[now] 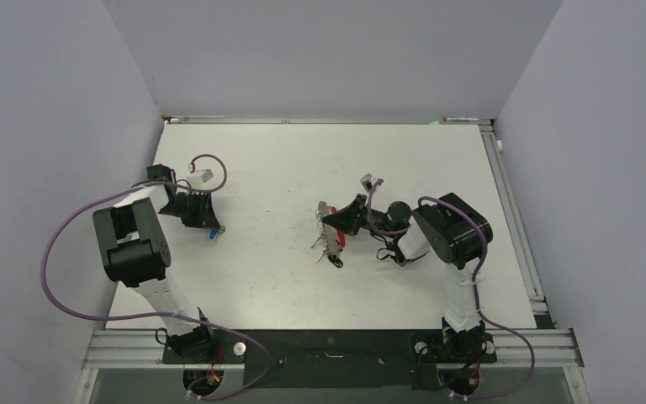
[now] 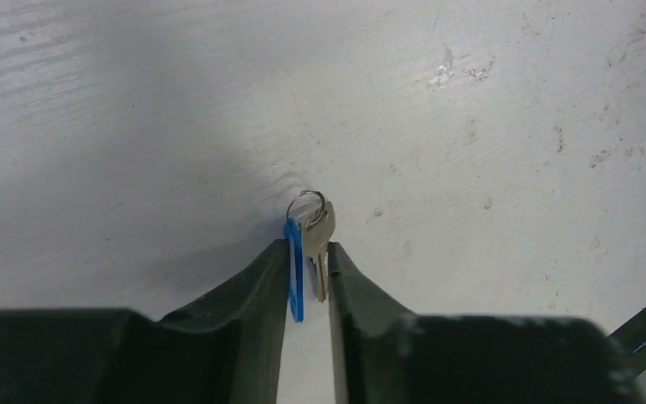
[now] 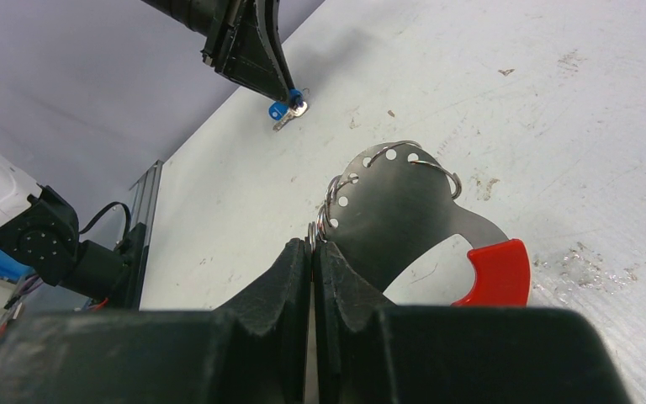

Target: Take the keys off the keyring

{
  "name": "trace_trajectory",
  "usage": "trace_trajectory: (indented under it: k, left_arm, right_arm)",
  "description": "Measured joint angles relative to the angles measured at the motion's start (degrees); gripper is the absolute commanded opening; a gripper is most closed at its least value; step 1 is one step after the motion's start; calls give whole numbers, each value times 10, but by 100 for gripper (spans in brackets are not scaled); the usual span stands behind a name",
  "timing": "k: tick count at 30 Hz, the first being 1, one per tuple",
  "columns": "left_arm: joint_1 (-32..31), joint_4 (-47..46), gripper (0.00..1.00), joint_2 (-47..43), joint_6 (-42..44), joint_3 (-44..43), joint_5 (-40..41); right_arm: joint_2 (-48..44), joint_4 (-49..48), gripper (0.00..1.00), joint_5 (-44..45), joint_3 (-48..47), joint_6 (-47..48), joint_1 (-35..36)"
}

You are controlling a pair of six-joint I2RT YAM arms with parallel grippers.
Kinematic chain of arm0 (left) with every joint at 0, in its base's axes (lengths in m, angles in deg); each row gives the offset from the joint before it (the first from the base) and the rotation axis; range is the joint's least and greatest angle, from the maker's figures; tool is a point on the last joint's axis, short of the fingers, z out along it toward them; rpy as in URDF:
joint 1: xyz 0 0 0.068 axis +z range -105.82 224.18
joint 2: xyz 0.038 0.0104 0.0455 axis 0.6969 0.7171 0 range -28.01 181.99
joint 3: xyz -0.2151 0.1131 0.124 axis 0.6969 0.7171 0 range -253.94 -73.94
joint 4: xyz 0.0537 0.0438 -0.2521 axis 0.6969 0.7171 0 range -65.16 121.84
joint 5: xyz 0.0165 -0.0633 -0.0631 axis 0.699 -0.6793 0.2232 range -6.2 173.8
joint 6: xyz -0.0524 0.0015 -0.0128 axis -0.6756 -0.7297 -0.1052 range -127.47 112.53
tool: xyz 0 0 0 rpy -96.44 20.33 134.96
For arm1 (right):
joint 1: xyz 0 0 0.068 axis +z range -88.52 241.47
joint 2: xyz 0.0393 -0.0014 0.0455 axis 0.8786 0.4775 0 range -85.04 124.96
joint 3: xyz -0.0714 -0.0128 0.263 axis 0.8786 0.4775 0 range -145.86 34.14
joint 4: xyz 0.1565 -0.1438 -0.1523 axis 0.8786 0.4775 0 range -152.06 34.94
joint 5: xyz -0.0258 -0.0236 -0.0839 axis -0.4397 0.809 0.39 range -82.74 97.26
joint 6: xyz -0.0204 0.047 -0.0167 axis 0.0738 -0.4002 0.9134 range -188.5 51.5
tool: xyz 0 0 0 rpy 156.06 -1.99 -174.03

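The keyring (image 3: 404, 210), a curved grey metal plate with holes and a red end (image 3: 496, 273), is held just above the table by my right gripper (image 3: 313, 248), which is shut on its edge where small split rings (image 3: 328, 210) thread through. From above, the keyring (image 1: 341, 238) hangs off the right gripper (image 1: 336, 225) with silvery keys (image 1: 320, 244) dangling around it. At the left, a blue-tagged silver key (image 2: 318, 236) on its own small ring stands between the tips of my left gripper (image 2: 309, 248). Its jaws are narrowly parted, the tag on one finger and the key on the other. The same key (image 1: 212, 234) touches the table.
Grey walls close in the white table (image 1: 303, 286) on three sides. A metal rail (image 1: 513, 219) runs along its right edge. Purple cables loop around both arms, and a white connector (image 1: 204, 177) sits behind the left gripper.
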Motion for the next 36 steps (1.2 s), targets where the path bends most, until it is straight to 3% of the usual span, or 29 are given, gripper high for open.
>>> trace_trajectory:
  k: [5,12,17,24,36]
  left_arm:
    - [0,-3,45,2,2,-2,20]
    - [-4,-5,79,-23,3,-7,28]
    - [-52,-16,84,-109,-13,-7,26]
    - [-199,-42,87,-176,-68,-12,5]
    - [-274,-146,85,-116,-201,-9,-50]
  right_arm:
    - [0,0,5,0,0,3,3]
    - [0,0,5,-3,0,3,5]
    - [0,0,5,-10,0,7,16]
    - [-2,8,5,-15,-1,48,28]
    - [-70,300,5,11,-45,263,60]
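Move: The left hand, low at the far left, still has the freed blue-tagged key between its fingertips, about 1 cm below, 1 cm back and 1 cm to the right. The keys still hanging on the keyring lie roughly 29 cm to its right, 4 cm back and 2 cm higher; the steel-and-red keyring is about 31 cm right, 2 cm back and 5 cm up. From the right hand, which grips the keyring, those keys hang some 2 cm left, 5 cm back and 4 cm below. The left hand opens wide to let go of the blue-tagged key at the table, then lifts about 11 cm and sweeps some 18 cm right towards the keyring, fingers spread, turning a little clockwise and just starting to sink again at the end. Meanwhile the right hand keeps its pinch on the keyring and brings it slightly left, down and back, 2 to 3 cm at most each way, dipping its fingertips about 15 degrees towards the table. ##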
